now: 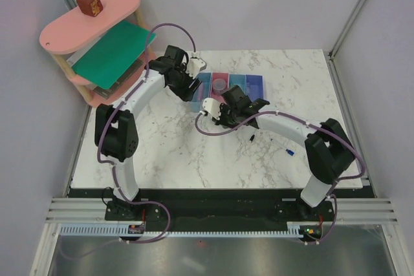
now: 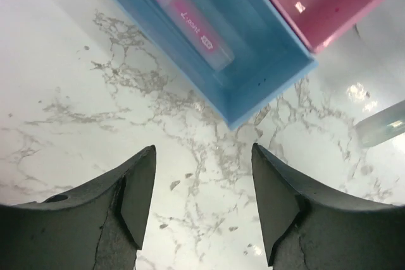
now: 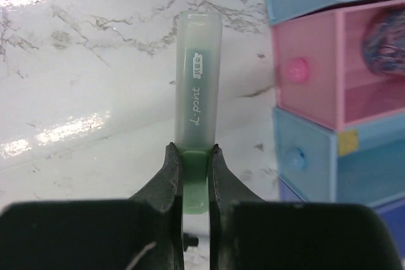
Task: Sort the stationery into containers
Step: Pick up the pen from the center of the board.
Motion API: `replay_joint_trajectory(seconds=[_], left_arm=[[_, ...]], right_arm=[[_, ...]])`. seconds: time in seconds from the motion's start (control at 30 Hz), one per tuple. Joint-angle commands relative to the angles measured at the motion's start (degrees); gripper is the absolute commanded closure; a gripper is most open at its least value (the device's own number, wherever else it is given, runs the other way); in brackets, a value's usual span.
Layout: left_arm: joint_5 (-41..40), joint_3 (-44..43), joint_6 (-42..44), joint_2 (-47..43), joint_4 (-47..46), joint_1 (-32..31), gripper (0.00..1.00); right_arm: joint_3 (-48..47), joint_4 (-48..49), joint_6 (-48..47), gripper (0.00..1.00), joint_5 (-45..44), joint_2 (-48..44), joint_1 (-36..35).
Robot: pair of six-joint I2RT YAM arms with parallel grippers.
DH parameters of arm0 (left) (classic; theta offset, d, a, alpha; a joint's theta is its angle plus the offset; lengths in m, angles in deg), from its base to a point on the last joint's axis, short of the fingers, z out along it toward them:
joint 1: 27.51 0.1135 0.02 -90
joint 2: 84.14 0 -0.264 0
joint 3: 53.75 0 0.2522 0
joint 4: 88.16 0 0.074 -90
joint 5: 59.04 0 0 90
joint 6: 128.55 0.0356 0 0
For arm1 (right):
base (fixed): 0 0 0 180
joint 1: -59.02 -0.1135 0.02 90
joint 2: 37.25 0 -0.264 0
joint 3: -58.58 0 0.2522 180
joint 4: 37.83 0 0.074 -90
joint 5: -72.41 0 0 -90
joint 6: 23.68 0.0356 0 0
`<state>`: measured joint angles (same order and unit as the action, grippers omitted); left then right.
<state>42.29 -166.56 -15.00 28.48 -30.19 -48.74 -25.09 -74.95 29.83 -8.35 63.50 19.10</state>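
Four containers stand in a row at the table's middle back: light blue (image 1: pixel 202 86), pink (image 1: pixel 220 84), blue (image 1: pixel 237 83) and blue-violet (image 1: pixel 254 83). A pink stick (image 2: pixel 196 24) lies in the light blue bin (image 2: pixel 253 74). A bluish tape roll (image 3: pixel 386 42) sits in the pink bin (image 3: pixel 310 67). My left gripper (image 2: pixel 202 151) is open and empty over bare marble just in front of the light blue bin. My right gripper (image 3: pixel 194 151) is shut on a green stick (image 3: pixel 198 80) with a frosted cap, held low beside the bins. A black pen (image 1: pixel 250 138) and a blue-tipped pen (image 1: pixel 290 153) lie on the table.
A pink oval shelf (image 1: pixel 90 21) stands at the back left, with a green sheet (image 1: pixel 115 53) and a brown block (image 1: pixel 89 3) on it. Both arms crowd the space before the bins. Walls close in the table on three sides.
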Motion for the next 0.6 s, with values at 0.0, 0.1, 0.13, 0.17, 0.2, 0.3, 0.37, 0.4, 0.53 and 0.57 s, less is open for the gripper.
replay_joint_trajectory(seconds=[0.0,0.1,0.13,0.17,0.2,0.3,0.37,0.4,0.53,0.57], left_arm=[[0.79,3.15,9.40,-6.09,1.67,0.05,0.30],[5.35,2.63,11.87,-7.32,5.88,0.05,0.30],[7.02,2.37,12.74,-7.67,8.76,-0.03,0.30],[10.78,2.10,13.18,-7.94,9.84,-0.21,0.30],[12.56,2.01,14.06,-8.11,11.15,-0.56,0.29],[19.24,1.58,16.95,-8.64,15.81,-1.87,0.29],[23.27,0.18,18.80,-8.38,20.01,-2.93,0.29],[24.51,-0.44,20.47,-8.21,21.35,-3.98,0.29],[28.48,-4.92,24.17,-6.80,28.73,-6.97,0.29],[29.35,-7.02,24.78,-6.45,30.05,-7.50,0.29]], right_arm=[[2.14,-3.18,-4.11,1.00,-5.45,-8.97,-0.42],[4.07,-4.50,-6.48,1.00,-10.54,-13.71,-0.51],[4.78,-4.86,-7.10,1.00,-11.60,-14.96,-0.60],[6.26,-4.95,-8.84,1.00,-13.26,-16.27,-0.60],[6.97,-5.12,-9.64,1.00,-14.06,-18.81,-0.86],[8.47,-6.00,-12.28,1.00,-18.61,-22.07,-1.56],[9.87,-4.87,-13.95,1.00,-20.91,-24.18,-2.09],[10.49,-3.12,-16.31,1.00,-23.01,-24.98,-2.26],[14.88,2.51,-25.54,1.00,-26.72,-29.20,-4.54],[17.15,3.74,-27.56,1.00,-27.16,-30.86,-5.42]])
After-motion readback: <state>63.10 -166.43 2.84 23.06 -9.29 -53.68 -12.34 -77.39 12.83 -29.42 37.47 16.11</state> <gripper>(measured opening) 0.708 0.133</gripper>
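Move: The green pen is already gripped in the right hand, some 5 cm clear of the table. From the left hand it lies about 12 cm back, 11 cm right and 6 cm lower. From the right hand, the box's leftmost blue compartment, holding the pink highlighter, is roughly 18 cm ahead and 7 cm left; the pink compartment is 18 cm ahead and 1 cm right. The black marker is level, about 18 cm right, 5 cm lower. Up and to the right, about 9 cm each way, the right hand carries the green pen away from the leftmost compartment, its hold unchanged, the wrist tilting its fingertips outward and up by some 30 degrees. Meanwhile the empty left hand, fingers still open, draws back from that compartment by about 12 cm, drifting right late on and turning clockwise. ##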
